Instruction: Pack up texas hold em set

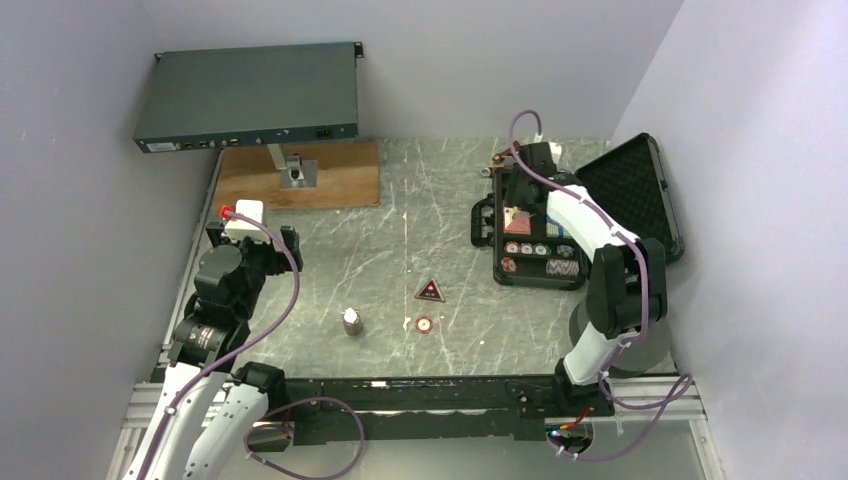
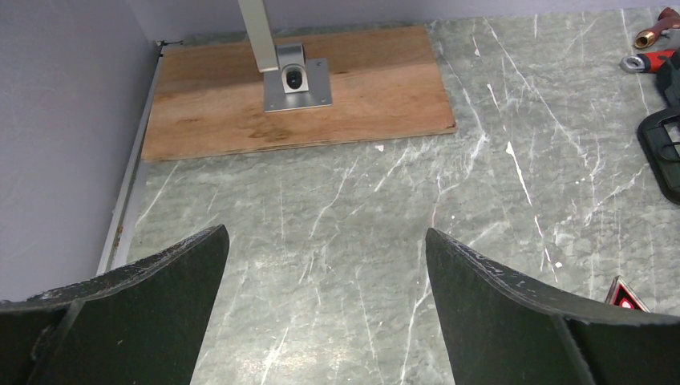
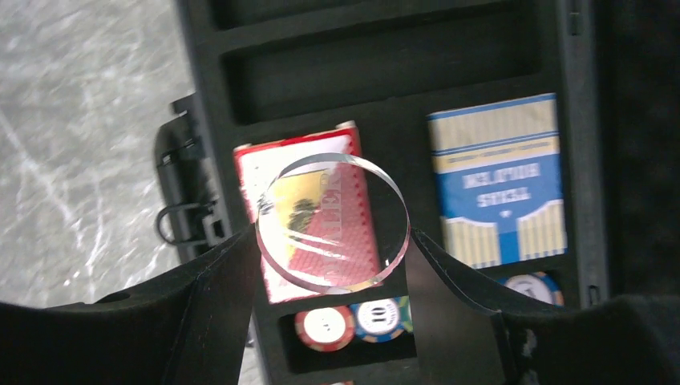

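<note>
The black briefcase [image 1: 540, 240] lies open at the right with its lid [image 1: 632, 190] leaning back. My right gripper [image 3: 333, 241] hangs over it, shut on a clear round disc [image 3: 333, 220], which sits above the red card deck [image 3: 297, 144] in its slot. A blue deck [image 3: 497, 180] lies beside it, and poker chips [image 3: 325, 327] fill the slot below. On the table rest the red-black triangle piece [image 1: 430, 291], a single chip [image 1: 424, 324] and a small stack [image 1: 351, 320]. My left gripper [image 2: 325, 233] stands open over bare table at the left.
A grey-blue rack box [image 1: 250, 100] sits on a post above a wooden board [image 1: 300, 175] at the back left. A red-handled wrench [image 2: 651, 60] lies behind the case. The case handle [image 2: 664, 152] juts out toward the table's middle. Walls close in on the left, back and right.
</note>
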Available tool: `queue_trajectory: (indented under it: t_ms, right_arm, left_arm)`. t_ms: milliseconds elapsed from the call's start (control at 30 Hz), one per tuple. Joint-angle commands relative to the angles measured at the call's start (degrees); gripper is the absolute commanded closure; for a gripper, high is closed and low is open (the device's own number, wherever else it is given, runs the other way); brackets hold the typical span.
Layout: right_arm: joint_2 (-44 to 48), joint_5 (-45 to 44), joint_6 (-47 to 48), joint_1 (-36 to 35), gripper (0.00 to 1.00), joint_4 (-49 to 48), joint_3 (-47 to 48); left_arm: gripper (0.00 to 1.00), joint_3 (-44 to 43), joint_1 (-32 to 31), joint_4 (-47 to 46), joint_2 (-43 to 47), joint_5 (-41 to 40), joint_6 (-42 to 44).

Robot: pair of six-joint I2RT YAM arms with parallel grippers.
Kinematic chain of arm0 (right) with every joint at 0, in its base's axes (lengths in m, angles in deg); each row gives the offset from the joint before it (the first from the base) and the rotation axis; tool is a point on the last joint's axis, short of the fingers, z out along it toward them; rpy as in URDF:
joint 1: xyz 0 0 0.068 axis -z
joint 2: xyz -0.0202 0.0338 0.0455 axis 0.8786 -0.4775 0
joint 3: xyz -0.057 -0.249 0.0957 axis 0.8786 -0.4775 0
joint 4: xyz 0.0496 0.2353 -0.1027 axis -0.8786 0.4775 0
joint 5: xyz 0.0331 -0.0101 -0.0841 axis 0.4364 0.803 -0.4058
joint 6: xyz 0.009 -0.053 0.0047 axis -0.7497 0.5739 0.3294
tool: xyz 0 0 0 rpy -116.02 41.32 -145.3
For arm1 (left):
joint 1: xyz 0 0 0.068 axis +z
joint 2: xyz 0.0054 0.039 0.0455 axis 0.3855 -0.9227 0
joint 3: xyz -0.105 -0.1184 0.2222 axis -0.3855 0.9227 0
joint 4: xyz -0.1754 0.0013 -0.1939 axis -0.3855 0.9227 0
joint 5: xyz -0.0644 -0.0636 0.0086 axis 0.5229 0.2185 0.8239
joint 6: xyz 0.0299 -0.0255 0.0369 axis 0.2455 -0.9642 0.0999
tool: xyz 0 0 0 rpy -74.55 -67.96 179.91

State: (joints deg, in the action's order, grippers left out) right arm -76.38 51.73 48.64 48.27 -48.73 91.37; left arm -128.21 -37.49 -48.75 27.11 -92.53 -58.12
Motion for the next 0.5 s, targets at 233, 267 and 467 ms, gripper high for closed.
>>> queue_trajectory:
  t_ms: [233, 267, 467]
  right_arm:
    - [2.9, -3.0, -2.4, 9.1, 0.53, 0.9, -1.5]
    - [3.0, -3.1, -2.6, 9.7, 0.53, 0.9, -1.7]
    - [2.3, -3.9, -3.0, 11.5, 0.52, 0.9, -2.5]
  left_arm:
    - [0.01, -0.1, 0.1, -1.0, -0.3, 0.3, -0.6]
    - [0.01, -0.1, 0.1, -1.1, -0.4, 0.4, -0.6]
    - [0.01, -0.1, 0.1, -1.0, -0.6, 0.5, -0.6]
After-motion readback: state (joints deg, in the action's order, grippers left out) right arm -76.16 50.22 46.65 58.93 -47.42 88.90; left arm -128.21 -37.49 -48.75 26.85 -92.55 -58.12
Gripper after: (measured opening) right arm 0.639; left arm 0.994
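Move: The blue Texas Hold'em deck in the open case, which the clear disc in the right fingers is being taken towards, lies about 10 cm to the right of that hand, 1 cm ahead and some 6 cm below. At about that depth, the red deck sits nearly underneath, 1 cm ahead and 1 cm left. The chip row is 6 cm back and 5 cm right. From the idle left hand the blue deck is roughly 13 cm ahead, 70 cm right and 20 cm lower. The clear disc, still gripped by its rim between the right fingers, is carried about 8.5 cm to the right, from over the red deck towards the blue one, slowing as it goes. The hand eases back and down slightly towards the end, while the wrist turns some 15 degrees clockwise and the fingers keep their hold. ##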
